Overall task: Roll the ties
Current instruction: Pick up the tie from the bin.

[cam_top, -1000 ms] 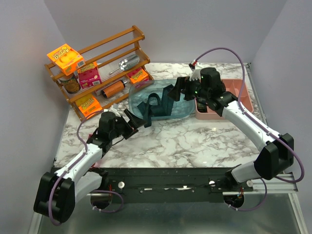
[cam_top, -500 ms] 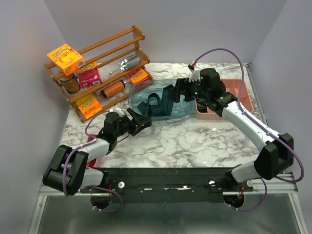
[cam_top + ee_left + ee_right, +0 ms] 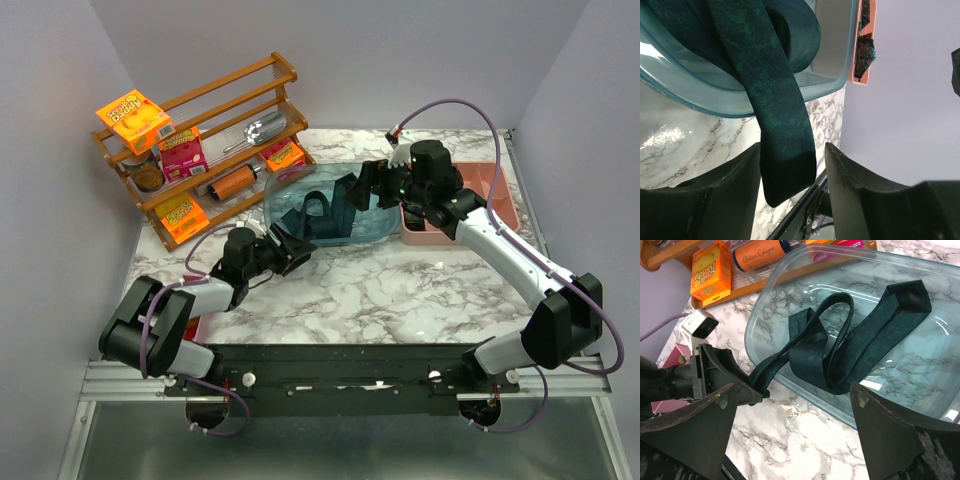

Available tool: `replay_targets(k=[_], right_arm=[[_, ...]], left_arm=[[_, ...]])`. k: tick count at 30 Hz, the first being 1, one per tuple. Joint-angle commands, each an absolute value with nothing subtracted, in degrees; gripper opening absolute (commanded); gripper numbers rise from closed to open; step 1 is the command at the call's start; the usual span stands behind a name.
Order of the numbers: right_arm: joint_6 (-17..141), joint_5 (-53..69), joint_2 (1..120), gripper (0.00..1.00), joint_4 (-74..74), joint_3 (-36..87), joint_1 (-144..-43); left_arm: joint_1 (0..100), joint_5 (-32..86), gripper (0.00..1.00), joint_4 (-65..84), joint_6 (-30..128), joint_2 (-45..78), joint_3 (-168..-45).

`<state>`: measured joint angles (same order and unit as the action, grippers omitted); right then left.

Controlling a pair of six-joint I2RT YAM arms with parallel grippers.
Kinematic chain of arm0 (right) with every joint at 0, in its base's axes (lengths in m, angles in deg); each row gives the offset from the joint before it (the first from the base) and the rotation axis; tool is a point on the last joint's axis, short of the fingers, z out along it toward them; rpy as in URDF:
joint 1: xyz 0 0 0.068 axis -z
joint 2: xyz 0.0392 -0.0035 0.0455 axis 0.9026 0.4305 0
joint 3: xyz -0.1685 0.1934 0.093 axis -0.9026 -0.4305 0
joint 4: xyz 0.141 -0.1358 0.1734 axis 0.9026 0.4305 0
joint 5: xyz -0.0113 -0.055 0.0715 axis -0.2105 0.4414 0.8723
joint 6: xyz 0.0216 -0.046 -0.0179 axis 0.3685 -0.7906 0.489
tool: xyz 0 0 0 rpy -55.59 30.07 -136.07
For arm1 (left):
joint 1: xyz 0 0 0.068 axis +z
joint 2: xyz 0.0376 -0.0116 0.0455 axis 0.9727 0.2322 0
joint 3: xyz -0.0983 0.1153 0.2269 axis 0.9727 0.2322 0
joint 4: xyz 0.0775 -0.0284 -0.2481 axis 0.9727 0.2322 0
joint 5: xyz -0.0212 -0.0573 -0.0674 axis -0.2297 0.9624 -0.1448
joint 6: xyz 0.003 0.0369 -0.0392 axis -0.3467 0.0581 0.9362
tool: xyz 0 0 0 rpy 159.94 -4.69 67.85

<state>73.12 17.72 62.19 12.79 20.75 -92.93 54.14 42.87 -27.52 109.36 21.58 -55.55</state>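
Note:
A dark teal tie (image 3: 322, 212) lies looped in the translucent blue tub (image 3: 375, 230), one narrow end hanging over the tub's near-left rim. My left gripper (image 3: 290, 250) is at that end. In the left wrist view the tie's end (image 3: 782, 130) hangs between the fingers of the left gripper (image 3: 792, 147), close against one finger with a gap to the other. The jaws are open and part narrowed. My right gripper (image 3: 375, 182) hovers over the tub's right part, wide open and empty. In its view the right gripper (image 3: 792, 390) frames the tie (image 3: 850, 347) and the tub's rim (image 3: 790, 265).
A wooden rack (image 3: 200, 140) with boxes and cans stands at the back left, close to the tub. A pink tray (image 3: 470, 200) sits right of the tub, under the right arm. A pink object (image 3: 192, 302) lies by the left arm's base.
My left arm has swung in toward the tub's near-left corner and its jaws have narrowed around the tie's hanging end. The right arm has not moved.

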Motion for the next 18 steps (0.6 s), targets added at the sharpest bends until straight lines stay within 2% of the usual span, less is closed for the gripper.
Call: replay_targets(k=[1, 5, 10, 18], right_arm=[[72.41, 18.63, 62.09, 1.0, 13.33, 20.92, -93.24], [72.5, 18.9, 62.53, 1.0, 13.42, 21.1, -93.24], [72.41, 18.72, 62.88, 1.0, 13.51, 21.45, -93.24], [72.68, 19.33, 63.06, 1.0, 13.69, 22.06, -93.24]], left_arm=[[53.37, 41.82, 0.5, -28.6, 107.75, 22.56, -57.8], [52.93, 42.44, 0.44, -27.89, 106.44, 23.44, -58.95], [52.23, 41.92, 0.26, -16.16, 98.2, 21.78, -64.13], [52.05, 35.33, 0.24, 14.88, 77.98, 15.45, -82.11]])
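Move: The tie's near end, hanging over the bin's near rim, is already between the left hand's open fingertips, within a centimetre or so. The tie's folded bulk lies about 10 cm ahead and 6 cm to the right, some 4 cm lower. The bin's middle is about 12 cm ahead, 8 cm right and 5 cm lower; the orange bottle stands roughly 16 cm ahead and 15 cm left, about level in height. From the right hand the tie's end is about 9 cm back, 13 cm left and 14 cm below. Closing first and lifting late, the left hand pinches the tie's near end between its fingertips while creeping forward and slightly right. With the fingers nearly together it climbs faster, rising about 3.5 cm and going 3 cm forward in all over the bin's near rim, its left side rolling up some 15 degrees and the fingers tipping up a little. ##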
